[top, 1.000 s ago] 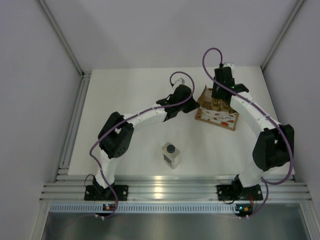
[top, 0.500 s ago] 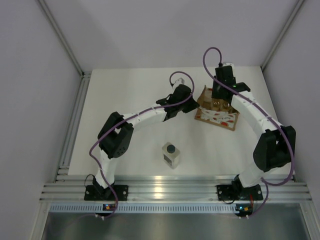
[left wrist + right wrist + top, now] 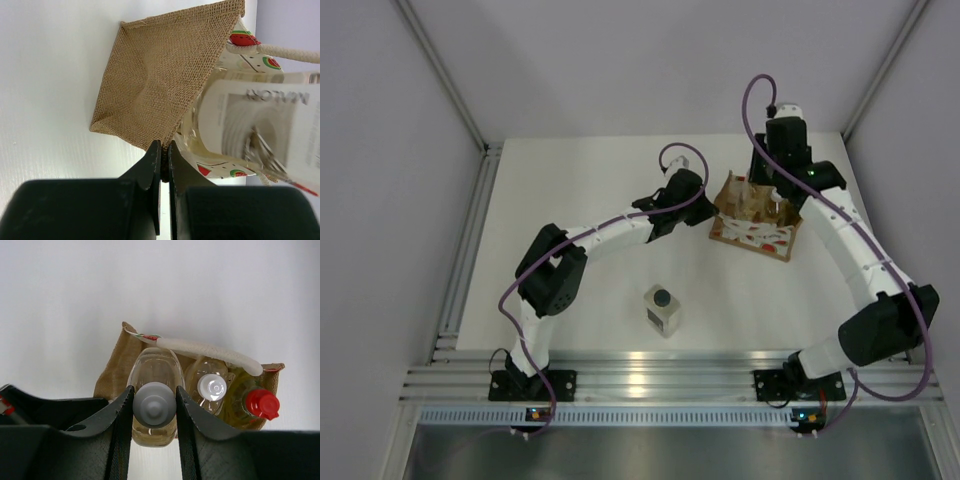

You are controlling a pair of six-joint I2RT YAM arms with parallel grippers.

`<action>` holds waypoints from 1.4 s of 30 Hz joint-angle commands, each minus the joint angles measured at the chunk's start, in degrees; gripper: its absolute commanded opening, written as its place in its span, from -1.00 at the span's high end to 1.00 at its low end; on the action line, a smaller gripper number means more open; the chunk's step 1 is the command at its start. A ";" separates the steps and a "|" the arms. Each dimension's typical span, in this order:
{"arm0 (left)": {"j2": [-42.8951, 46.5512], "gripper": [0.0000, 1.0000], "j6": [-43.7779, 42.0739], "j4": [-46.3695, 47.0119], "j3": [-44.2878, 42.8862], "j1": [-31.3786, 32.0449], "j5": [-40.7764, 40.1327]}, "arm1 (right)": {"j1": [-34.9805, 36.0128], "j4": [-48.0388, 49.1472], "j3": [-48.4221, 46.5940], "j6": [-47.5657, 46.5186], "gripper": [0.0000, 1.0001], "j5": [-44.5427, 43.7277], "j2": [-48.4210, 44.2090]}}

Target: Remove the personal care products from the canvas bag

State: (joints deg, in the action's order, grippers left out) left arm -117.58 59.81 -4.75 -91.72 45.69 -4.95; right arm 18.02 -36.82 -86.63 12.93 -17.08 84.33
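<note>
The canvas bag (image 3: 752, 232) stands at the back right of the table, with its burlap side (image 3: 165, 75) facing the left wrist camera. My left gripper (image 3: 163, 146) is shut on the bag's edge, at the bag's left in the top view (image 3: 708, 208). My right gripper (image 3: 154, 390) is shut on the pale cap of a rounded amber bottle (image 3: 154, 365), which hangs at the bag's mouth; its white label (image 3: 260, 125) looks blurred. Still in the bag are another amber bottle (image 3: 212, 387) with a white cap and a yellow bottle (image 3: 262, 404) with a red cap. The square clear bottle (image 3: 662, 310) with a dark cap stands on the table.
A cream loop handle (image 3: 210, 352) crosses over the bag's mouth behind the held bottle. The white table (image 3: 580, 200) ends at grey walls at the back and sides. An aluminium rail (image 3: 650, 380) runs along the near edge by the arm bases.
My right wrist has risen and drawn toward the back wall, bringing the amber bottle up with it. The left arm, the bag and the square bottle have stayed put.
</note>
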 commanded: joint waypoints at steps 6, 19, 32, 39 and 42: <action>2.27 1.00 -1.10 -2.89 -0.65 -1.13 -1.82 | 6.50 0.27 -12.24 -3.26 1.00 -2.25 -8.66; 2.53 1.00 -1.28 -2.89 -0.56 -1.13 -1.99 | 19.50 -6.69 -15.86 -5.19 1.00 -7.36 -15.24; 3.06 1.00 -1.72 -2.89 -0.39 -1.13 -1.91 | 20.65 -2.32 0.83 -3.08 1.00 6.35 -26.49; 3.06 1.00 -1.89 -2.89 -0.39 -1.13 -1.46 | 21.27 8.33 16.29 -4.93 1.00 12.86 -33.44; 3.06 1.00 -2.07 -2.89 -0.39 -1.13 -1.55 | 21.97 13.34 22.00 -6.51 1.00 14.35 -35.02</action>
State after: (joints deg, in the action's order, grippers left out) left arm -117.56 59.70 -4.78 -91.70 45.69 -4.93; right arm 38.72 -42.06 -66.76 8.03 -5.76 53.25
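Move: Right hand, already holding a bottle by its cap partly out of the canvas bag, has the open table spot in front of the bag about 20 cm back, 10 cm left and 26 cm below. The black-capped bottle stands some 26 cm back and 23 cm left, 20 cm below; the pump bottle, still bagged, about 2 cm ahead, 6 cm right and 18 cm below. From the left hand, pinching the bag's rim, the spot is roughly 19 cm straight back and 13 cm below. Right hand arcs the held bottle up 14 cm, back 18 and left off the bag, then down again. ##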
